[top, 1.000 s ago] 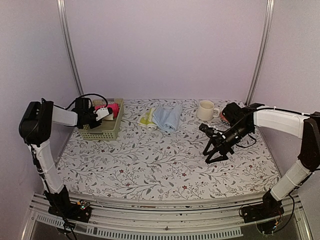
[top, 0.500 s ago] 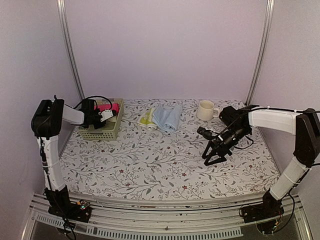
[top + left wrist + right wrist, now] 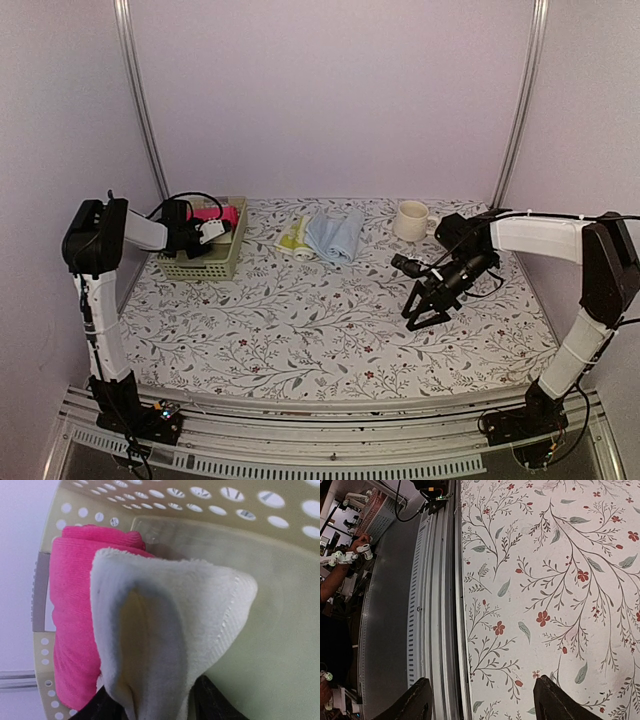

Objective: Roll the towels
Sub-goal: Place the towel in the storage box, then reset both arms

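In the left wrist view a rolled cream-white towel point(image 3: 165, 630) lies in the pale green basket point(image 3: 280, 630), next to a rolled hot pink towel point(image 3: 72, 625). My left gripper point(image 3: 157, 707) has a black finger on each side of the cream roll's near end. Whether they still press it I cannot tell. From above, the left gripper point(image 3: 205, 230) reaches into the basket point(image 3: 205, 265) at the back left. A light blue towel point(image 3: 335, 235) and a pale yellow-green towel point(image 3: 293, 237) lie at the back centre. My right gripper point(image 3: 420, 318) hovers open over the cloth on the right, holding nothing.
A cream mug point(image 3: 410, 220) stands at the back right, behind the right arm. The flowered tablecloth point(image 3: 560, 580) ends at the metal front rail point(image 3: 435, 605), which shows below the right gripper point(image 3: 480, 700).
The left arm has swung in and lowered the cream towel into the basket beside the pink one. The right gripper has drifted slightly left and nearer.
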### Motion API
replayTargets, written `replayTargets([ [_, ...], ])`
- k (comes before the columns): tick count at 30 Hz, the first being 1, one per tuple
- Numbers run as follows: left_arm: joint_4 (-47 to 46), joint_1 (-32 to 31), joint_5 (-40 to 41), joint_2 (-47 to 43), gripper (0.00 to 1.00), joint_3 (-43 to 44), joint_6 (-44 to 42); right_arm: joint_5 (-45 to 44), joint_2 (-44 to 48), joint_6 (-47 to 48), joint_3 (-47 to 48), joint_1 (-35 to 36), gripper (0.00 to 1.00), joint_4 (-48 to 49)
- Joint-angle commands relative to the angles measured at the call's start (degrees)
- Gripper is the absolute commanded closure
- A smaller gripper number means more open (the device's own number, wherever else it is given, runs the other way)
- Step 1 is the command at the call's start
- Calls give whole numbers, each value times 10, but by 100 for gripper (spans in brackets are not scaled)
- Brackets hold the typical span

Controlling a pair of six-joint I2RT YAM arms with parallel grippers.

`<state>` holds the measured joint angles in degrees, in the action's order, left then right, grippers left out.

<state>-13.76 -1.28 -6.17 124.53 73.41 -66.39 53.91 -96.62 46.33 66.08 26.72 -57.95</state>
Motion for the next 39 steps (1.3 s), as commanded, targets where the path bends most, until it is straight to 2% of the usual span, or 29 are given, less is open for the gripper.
replayTargets([
  [1, 2, 8, 5, -3, 46, -16, 3, 21, -6, 16, 16, 0, 28, -17],
  [10, -16, 7, 2, -47, 41, -52, 6, 25, 4, 21, 11, 0, 28, -21],
  [21, -13, 6, 13, -112, 41, -101, 24, 23, 12, 31, 28, 1, 28, -45],
  [24, 26, -1, 15, -166, 41, -101, 41, 2, 16, 27, 60, 0, 27, -50],
  [28, 62, -31, 60, -229, 45, -114, 86, -41, 16, 7, 111, -11, 27, -41],
  [32, 120, -88, 67, -324, 45, -123, 174, -114, 24, -63, 170, -57, 25, 33],
  [33, 141, -104, 67, -347, 45, -121, 192, -137, 27, -82, 184, -76, 24, 63],
  [34, 157, -122, 68, -368, 45, -118, 209, -164, 32, -126, 192, -98, 9, 103],
  [35, 168, -138, 69, -391, 43, -117, 229, -198, 38, -164, 196, -121, 1, 142],
  [36, 173, -153, 74, -411, 41, -118, 252, -212, 44, -189, 195, -147, 1, 181],
  [37, 178, -167, 80, -429, 13, -120, 274, -236, 50, -233, 193, -173, 1, 217],
  [38, 183, -178, 85, -448, 3, -121, 294, -246, 55, -258, 194, -200, 1, 243],
  [39, 183, -190, 91, -465, 2, -123, 318, -235, 59, -287, 195, -228, 1, 265],
])
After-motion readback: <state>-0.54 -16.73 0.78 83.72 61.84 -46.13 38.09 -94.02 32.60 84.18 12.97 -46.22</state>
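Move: The left hand is down in the storage box with its fingers already loosening on the white towel, whose middle lies about 4 cm ahead and 4 cm to the right, at finger height. The pink towel is some 10 cm ahead and 5 cm right; the lime towel about 28 cm right and 2 cm ahead. From the right hand, the mug stands about 41 cm straight ahead, 9 cm lower; the bowl 38 cm ahead, 15 cm right, 11 cm lower; the blue towel 39 cm ahead, 20 cm left, 11 cm lower. The left fingers let go of the white towel, opening further as the hand draws back low by about 4 cm; it then climbs quickly out of the box, some 22 cm up in all, swinging back and right and rolling its left side down. Late on, the right hand reaches forward and up, slightly right, towards the mug and bowl, opening fully, levelling and turning clockwise. ##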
